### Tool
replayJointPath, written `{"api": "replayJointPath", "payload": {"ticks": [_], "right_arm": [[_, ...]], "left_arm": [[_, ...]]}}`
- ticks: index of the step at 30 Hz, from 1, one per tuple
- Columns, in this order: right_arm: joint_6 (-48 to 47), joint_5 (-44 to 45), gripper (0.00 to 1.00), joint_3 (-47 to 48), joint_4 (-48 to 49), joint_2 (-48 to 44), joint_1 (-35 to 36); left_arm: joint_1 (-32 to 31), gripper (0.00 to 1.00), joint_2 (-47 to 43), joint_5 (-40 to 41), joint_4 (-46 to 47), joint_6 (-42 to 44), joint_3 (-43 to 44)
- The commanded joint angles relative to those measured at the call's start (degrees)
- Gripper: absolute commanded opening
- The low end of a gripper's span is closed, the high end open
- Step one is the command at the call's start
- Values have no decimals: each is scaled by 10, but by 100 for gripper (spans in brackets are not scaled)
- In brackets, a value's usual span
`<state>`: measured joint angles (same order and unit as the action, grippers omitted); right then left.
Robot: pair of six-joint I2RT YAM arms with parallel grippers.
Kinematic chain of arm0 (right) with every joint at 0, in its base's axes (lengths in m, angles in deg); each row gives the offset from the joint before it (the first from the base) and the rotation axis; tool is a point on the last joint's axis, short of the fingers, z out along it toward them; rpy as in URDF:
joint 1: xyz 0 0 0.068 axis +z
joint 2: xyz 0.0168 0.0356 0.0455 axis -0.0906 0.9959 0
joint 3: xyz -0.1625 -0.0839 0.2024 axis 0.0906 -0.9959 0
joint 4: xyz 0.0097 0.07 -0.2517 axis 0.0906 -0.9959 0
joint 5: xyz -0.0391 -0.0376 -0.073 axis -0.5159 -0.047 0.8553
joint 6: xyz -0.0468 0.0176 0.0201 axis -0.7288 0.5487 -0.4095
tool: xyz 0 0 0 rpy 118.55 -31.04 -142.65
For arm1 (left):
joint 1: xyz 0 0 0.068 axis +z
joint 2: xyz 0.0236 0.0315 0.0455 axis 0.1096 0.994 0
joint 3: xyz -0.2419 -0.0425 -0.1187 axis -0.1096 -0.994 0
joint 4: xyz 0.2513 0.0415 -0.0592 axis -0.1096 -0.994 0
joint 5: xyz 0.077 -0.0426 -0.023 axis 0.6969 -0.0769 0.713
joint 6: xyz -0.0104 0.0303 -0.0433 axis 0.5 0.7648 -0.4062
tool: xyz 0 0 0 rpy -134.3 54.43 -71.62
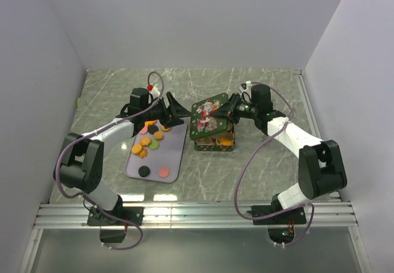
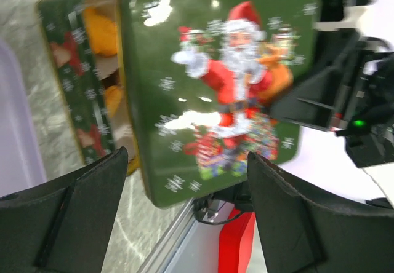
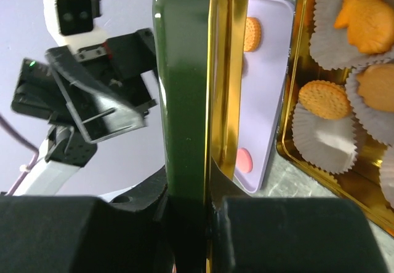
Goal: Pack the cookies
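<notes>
Orange, pink, black and green cookies (image 1: 145, 142) lie on a lilac tray (image 1: 173, 159). A green Christmas tin (image 1: 215, 145) holds orange cookies (image 3: 324, 98) in white paper cups. My right gripper (image 1: 232, 108) is shut on the edge of the tin's Santa lid (image 1: 209, 115), holding it tilted above the tin; the lid's rim (image 3: 184, 101) shows edge-on between its jaws. My left gripper (image 1: 176, 110) is open and empty, just left of the lid (image 2: 215, 82), its fingers (image 2: 289, 217) apart below it.
White walls enclose the grey marble table (image 1: 258, 181) on three sides. A metal rail (image 1: 197, 214) runs along the near edge. The left arm's cable (image 1: 154, 79) loops up at the back.
</notes>
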<state>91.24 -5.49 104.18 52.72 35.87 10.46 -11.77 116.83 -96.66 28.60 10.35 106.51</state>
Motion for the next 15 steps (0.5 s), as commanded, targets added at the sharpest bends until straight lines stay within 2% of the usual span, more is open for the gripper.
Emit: {"api": "replayJointPath", "payload": {"ticks": [1, 10, 15], "right_arm": [[23, -23, 0, -2, 77, 11, 5], [33, -44, 0, -16, 113, 49, 6], [16, -44, 0, -22, 97, 59, 5]], "left_arm": [[-4, 84, 32, -21, 11, 19, 6], [-20, 82, 110, -18, -4, 44, 35], [-29, 81, 139, -33, -1, 41, 72]]}}
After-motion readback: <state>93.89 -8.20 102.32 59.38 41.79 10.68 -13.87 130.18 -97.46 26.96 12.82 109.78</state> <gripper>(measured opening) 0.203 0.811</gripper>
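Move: The left hand, open and empty, has the middle of the tilted green lid about 12 cm to its right, level fore and aft and some 5 cm lower; the cookie tin sits 16 cm to its right and 12 cm down, the cookie tray 10 cm left, 7 cm back and 14 cm down. The right hand holds the lid, whose middle is 5 cm left, 2 cm ahead and 3 cm below; the open tin lies 1 cm left, level fore and aft, about 14 cm below. The left hand sinks fast, about 7 cm, and edges a couple of centimetres to its right, tipping some 10 degrees with its fingers kept wide open as it closes in on the lid's left edge, though contact can't be made out. Meanwhile the right hand keeps its pinch on the lid's right side and lowers it about 3 cm towards the tin, drifting barely 1 cm left with almost no turn of the wrist. ##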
